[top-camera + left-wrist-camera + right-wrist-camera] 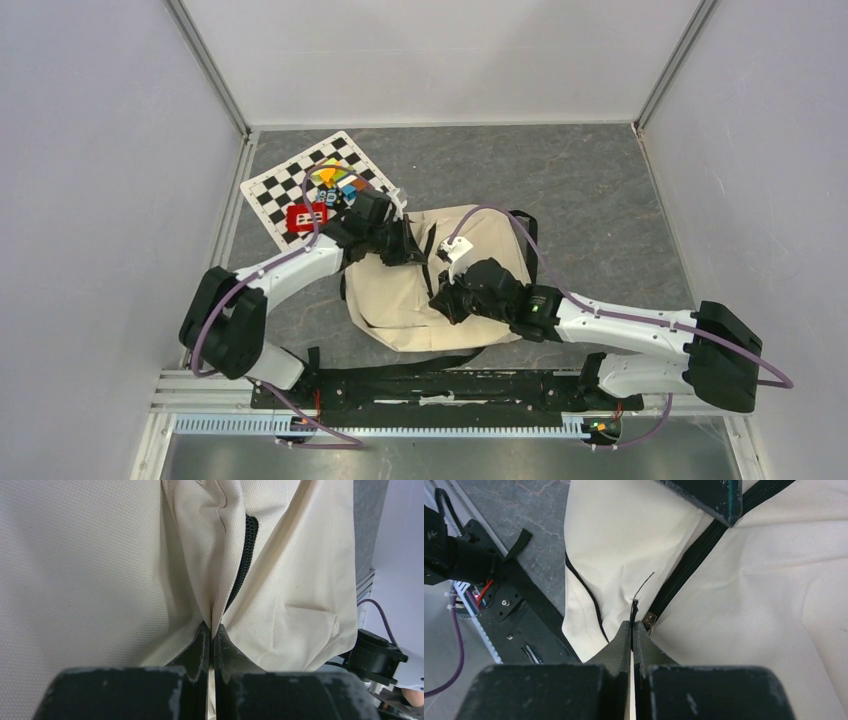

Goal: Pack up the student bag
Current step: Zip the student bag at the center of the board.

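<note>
The student bag [400,295], cream canvas with black straps, lies flat in the middle of the table. My left gripper [405,250] is at its far left part. In the left wrist view this gripper [212,630] is shut on a pinched fold of the bag's cream fabric [300,580], just beside the black zipper [245,555]. My right gripper [447,300] rests on the middle of the bag. In the right wrist view it [632,626] is shut on the thin black zipper pull [634,609], next to the metal slider [650,621] of the zipper [694,560].
A checkerboard mat [275,190] lies at the back left, carrying a red item [305,216] and a colourful item [335,180]. A white camera mount sits on my right gripper. The black base rail [430,385] runs along the near edge, and walls enclose three sides.
</note>
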Available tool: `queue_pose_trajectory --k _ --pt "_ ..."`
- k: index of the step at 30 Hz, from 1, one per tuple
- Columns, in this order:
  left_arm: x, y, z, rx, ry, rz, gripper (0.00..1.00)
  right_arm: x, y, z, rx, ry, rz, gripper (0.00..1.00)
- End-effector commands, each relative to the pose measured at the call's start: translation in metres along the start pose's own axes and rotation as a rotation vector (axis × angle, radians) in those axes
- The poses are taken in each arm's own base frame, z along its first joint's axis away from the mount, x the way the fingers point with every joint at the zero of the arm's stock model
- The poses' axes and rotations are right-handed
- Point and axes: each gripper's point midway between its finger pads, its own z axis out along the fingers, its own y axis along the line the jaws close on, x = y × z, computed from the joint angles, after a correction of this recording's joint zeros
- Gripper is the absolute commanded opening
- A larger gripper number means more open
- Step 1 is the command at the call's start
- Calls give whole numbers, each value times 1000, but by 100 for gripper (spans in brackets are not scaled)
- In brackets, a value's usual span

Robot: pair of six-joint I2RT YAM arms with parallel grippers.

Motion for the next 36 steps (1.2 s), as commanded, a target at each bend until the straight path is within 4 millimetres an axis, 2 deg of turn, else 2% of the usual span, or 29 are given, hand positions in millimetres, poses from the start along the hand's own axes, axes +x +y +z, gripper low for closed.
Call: queue_pose_trajectory --k 1,6,10,17,21,22,24,25,26,27,29,30,31,32,36 --pt "-80 -22 1 89 -186 96 2 0 7 -11 -27 22 -37 0" --pt "-108 -27 8 148 -186 74 2 24 -8 -9 10 70 -35 0" --pt "-127 -31 10 160 -206 81 2 35 -17 -9 42 87 -31 0" --pt "-143 -38 18 177 -214 105 2 33 -25 -7 79 80 -51 0" --pt "-159 -44 23 194 -235 134 2 20 -32 -5 117 67 -28 0" --pt "-161 -46 25 197 -242 147 2 14 -35 -5 135 59 -7 3" --pt "-164 -44 31 198 -255 167 2 -8 -36 -6 149 17 17 30" --pt "-164 -42 34 200 -257 178 10 -17 -36 -7 154 -7 16 44" --pt "-161 -40 37 202 -248 188 29 -28 -36 -8 160 -31 12 61" --pt "-164 -42 38 217 -264 209 43 -37 -36 -9 167 -53 2 72" --pt "-163 -45 38 245 -276 239 68 -52 -39 -13 180 -81 -17 87" --pt "-165 -47 36 255 -287 256 83 -57 -43 -14 192 -87 -20 93" --pt "-166 -50 34 262 -293 270 94 -62 -50 -17 212 -90 -16 98" --pt "-169 -52 31 267 -307 290 99 -67 -56 -19 226 -93 -20 98" --pt "-178 -62 6 256 -383 367 100 -84 -90 -35 299 -122 -35 98"
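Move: The left fingers already pinch a fold of the student bag, whose middle lies some 3 cm back, 2 cm right and 4 cm below them; the chessboard lies about 11 cm ahead and 20 cm left of that hand, 9 cm lower. The right fingers already hold the cord of the zip pull, level with them and 1 cm below. From the right hand, the bag's middle is 4 cm straight ahead, 4 cm down. Keep both grips and draw the bag forward and to the right, the left hand about 6 cm forward and 4 cm right, the right hand nearly as far forward. Then open both grippers wide to release fold and cord; carry the left one some 8 cm farther forward, rising and tipping its fingers upward, and lift the right one forward and up off the zip. ##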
